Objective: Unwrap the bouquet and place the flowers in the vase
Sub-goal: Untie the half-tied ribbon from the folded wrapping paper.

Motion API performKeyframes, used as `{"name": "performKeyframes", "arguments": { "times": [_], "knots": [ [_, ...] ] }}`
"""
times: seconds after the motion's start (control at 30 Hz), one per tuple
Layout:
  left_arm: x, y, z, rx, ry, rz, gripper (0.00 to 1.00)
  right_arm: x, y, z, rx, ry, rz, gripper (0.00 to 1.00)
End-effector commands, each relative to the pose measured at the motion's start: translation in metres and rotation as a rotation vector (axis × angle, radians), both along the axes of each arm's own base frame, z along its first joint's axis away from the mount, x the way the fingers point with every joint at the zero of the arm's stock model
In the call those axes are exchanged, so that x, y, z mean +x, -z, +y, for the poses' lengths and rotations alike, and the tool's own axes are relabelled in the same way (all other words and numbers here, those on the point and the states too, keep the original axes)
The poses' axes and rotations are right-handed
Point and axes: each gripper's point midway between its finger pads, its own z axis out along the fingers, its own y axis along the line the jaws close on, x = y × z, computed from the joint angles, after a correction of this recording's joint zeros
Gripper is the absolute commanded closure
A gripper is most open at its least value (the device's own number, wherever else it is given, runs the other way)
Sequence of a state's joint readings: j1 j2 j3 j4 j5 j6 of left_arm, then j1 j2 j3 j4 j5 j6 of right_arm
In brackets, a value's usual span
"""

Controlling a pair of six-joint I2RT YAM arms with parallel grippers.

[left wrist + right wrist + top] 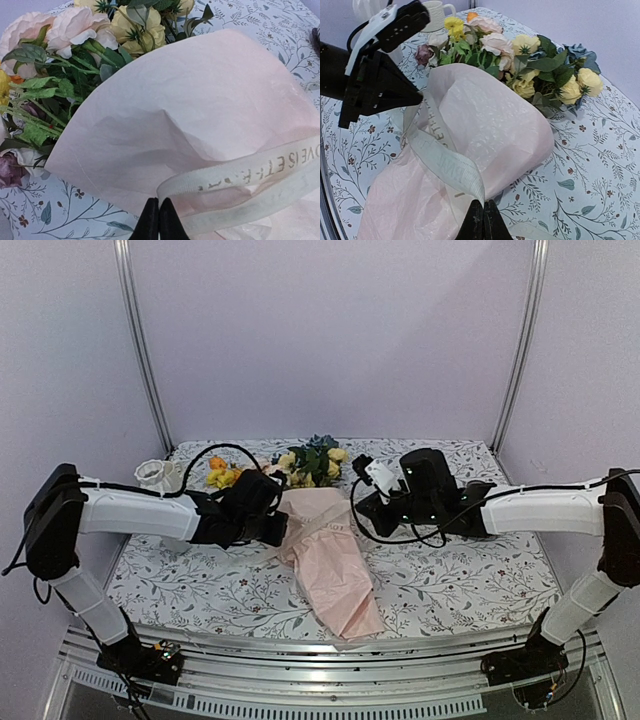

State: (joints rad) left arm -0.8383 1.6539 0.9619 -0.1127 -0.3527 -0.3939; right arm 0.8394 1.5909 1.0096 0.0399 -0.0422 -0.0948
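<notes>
The bouquet lies on its side across the middle of the flowered cloth, its pale pink paper [332, 565] pointing toward the near edge. The flowers [310, 464] fan out toward the back: cream and pink roses [495, 42], yellow blooms [142, 27], blue ones. A cream printed ribbon [250, 175] circles the paper. My left gripper [159, 206] is shut on a loop of the ribbon at the bouquet's left side [281, 527]. The right gripper [483, 206] is shut on another part of the ribbon [450, 167] at the bouquet's right side. The white ridged vase [157, 476] stands at the back left, partly behind the left arm.
A cream mug [438, 12] with a handle stands beyond the flower heads near the back left. The left arm's black wrist [375, 85] hangs low beside the bouquet. Purple walls and metal posts [140, 340] close the back and sides.
</notes>
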Motion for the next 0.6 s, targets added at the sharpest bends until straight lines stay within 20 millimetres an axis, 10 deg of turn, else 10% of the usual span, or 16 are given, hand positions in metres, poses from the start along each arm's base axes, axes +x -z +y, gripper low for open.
{"name": "performKeyframes", "arguments": {
  "times": [0.0,0.27,0.43,0.57],
  "knots": [
    [-0.003,-0.007,0.014,-0.020,-0.038,-0.010,0.96,0.015,0.005,-0.039,0.066,0.173,0.054,0.97],
    [-0.014,-0.004,0.025,-0.025,-0.045,-0.003,0.96,0.014,0.044,-0.083,0.050,0.338,0.144,0.93],
    [-0.015,-0.006,0.025,-0.031,-0.042,-0.003,0.96,0.004,0.027,-0.067,0.084,0.212,0.130,0.83],
    [-0.015,-0.008,0.024,-0.036,-0.037,-0.005,0.95,0.005,0.011,-0.060,0.083,0.168,0.102,0.57]
  ]
}}
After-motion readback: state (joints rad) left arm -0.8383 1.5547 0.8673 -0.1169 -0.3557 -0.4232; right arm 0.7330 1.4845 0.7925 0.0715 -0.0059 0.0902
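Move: Both hands already pinch the ribbon. The wrapping paper's gathered waist lies about 10 cm to the right hand's left, level with it and some 14 cm below. The bare table that the right hand carries its ribbon end to is about 8 cm to its right, level, 15 cm down; the yellow flowers are 22 cm ahead, 8 cm left and 11 cm below. From the left hand the waist is roughly 4 cm right, level, 7 cm below. Rightward and down, the right hand draws its ribbon end about 8 cm away from the paper's waist while sinking some 6 cm and swinging roughly 15 degrees clockwise, then opens, lets the ribbon go and starts back up, easing slightly left. The left hand keeps its pinch on the loop and draws it about 2 cm left and nearly as far back. ##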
